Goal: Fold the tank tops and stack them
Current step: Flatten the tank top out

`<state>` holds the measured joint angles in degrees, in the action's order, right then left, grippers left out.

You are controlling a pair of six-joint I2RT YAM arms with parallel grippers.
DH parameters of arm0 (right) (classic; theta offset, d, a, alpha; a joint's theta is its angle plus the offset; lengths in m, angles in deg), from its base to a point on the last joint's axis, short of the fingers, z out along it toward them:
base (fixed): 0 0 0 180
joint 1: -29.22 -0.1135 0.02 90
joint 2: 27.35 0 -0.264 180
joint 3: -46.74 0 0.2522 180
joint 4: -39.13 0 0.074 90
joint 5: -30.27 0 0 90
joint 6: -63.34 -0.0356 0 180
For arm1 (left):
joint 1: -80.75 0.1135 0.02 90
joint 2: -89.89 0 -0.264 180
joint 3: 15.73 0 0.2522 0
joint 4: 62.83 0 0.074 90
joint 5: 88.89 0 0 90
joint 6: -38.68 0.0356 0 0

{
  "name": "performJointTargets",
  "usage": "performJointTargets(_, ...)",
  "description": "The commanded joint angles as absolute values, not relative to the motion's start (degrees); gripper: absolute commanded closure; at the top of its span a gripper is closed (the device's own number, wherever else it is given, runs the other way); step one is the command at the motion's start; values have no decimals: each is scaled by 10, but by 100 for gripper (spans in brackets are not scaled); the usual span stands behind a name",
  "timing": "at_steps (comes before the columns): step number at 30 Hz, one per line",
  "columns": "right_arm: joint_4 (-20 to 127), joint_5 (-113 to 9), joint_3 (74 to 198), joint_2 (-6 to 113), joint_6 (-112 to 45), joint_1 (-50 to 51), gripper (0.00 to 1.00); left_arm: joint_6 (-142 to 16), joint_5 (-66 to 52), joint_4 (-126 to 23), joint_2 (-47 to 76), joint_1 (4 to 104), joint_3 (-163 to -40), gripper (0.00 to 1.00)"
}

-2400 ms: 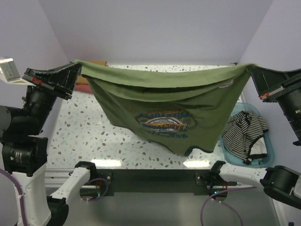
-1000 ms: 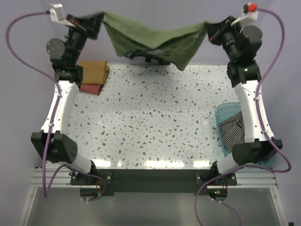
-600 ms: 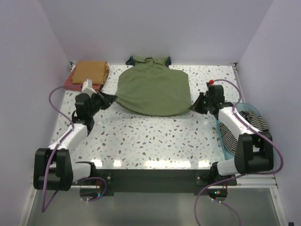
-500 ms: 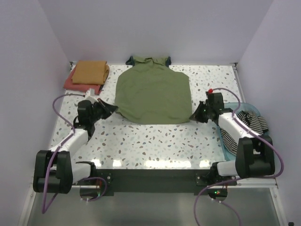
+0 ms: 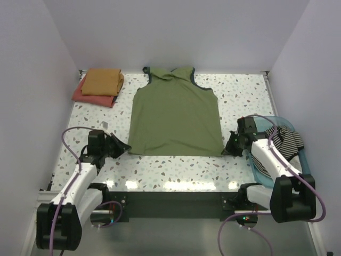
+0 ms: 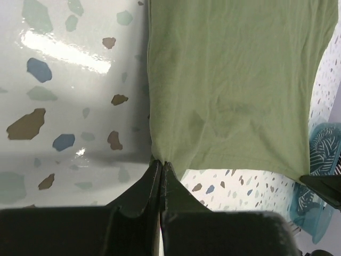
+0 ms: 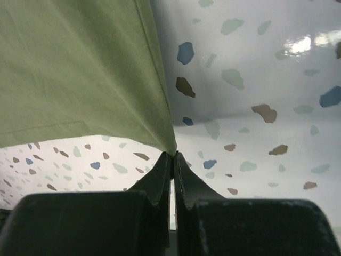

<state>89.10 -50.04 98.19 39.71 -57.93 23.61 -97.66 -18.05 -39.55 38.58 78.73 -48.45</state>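
Observation:
The olive green tank top [image 5: 176, 118] lies spread flat on the speckled table, plain side up, its navy-trimmed neck at the far edge. My left gripper [image 5: 123, 145] is shut on its near left hem corner [image 6: 160, 159]. My right gripper [image 5: 228, 150] is shut on the near right hem corner [image 7: 171, 152]. A black-and-white striped tank top [image 5: 282, 140] is bunched in the blue basket [image 5: 298, 165] at the right. A folded mustard top [image 5: 101, 81] rests on a folded red one [image 5: 85, 96] at the far left corner.
The speckled table [image 5: 176, 168] has a raised rail along its near edge. Purple walls close in the back and both sides. The basket stands right beside my right arm [image 5: 269, 160]. Cables loop off both arms.
Both grippers came down from high at the back, dragging the green top toward the near edge. It went from hanging between them to lying flat and stretched out.

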Motion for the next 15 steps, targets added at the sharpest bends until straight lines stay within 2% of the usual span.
performJointTargets(1,963,-538,1035,395,-579,246,100,-940,-152,-298,420,787,-518,100)
performJointTargets(8,1046,-545,1081,387,-550,309,100,-933,-131,-228,456,787,-543,100)
performJointTargets(15,1101,-544,1087,400,-555,317,100,-950,-142,-198,485,787,-555,100)
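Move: Between the two hands, each already pinching a hem corner, lies the spread tank top: its middle is about 19 cm ahead and 23 cm right of the left hand, and some 21 cm ahead and 24 cm left of the right hand, a few centimetres lower. The folded stack is roughly 32 cm ahead and 14 cm left of the left hand. The blue basket's middle is level with the right hand, about 25 cm to its right. Stretching the hem sideways, the right hand carries its corner about 4 cm right towards the blue basket while rising some 3 cm, then eases back a little, turning slightly clockwise. The left hand draws its corner back nearly 3 cm, drifting left and a touch up. Both grippers stay shut on the cloth. ##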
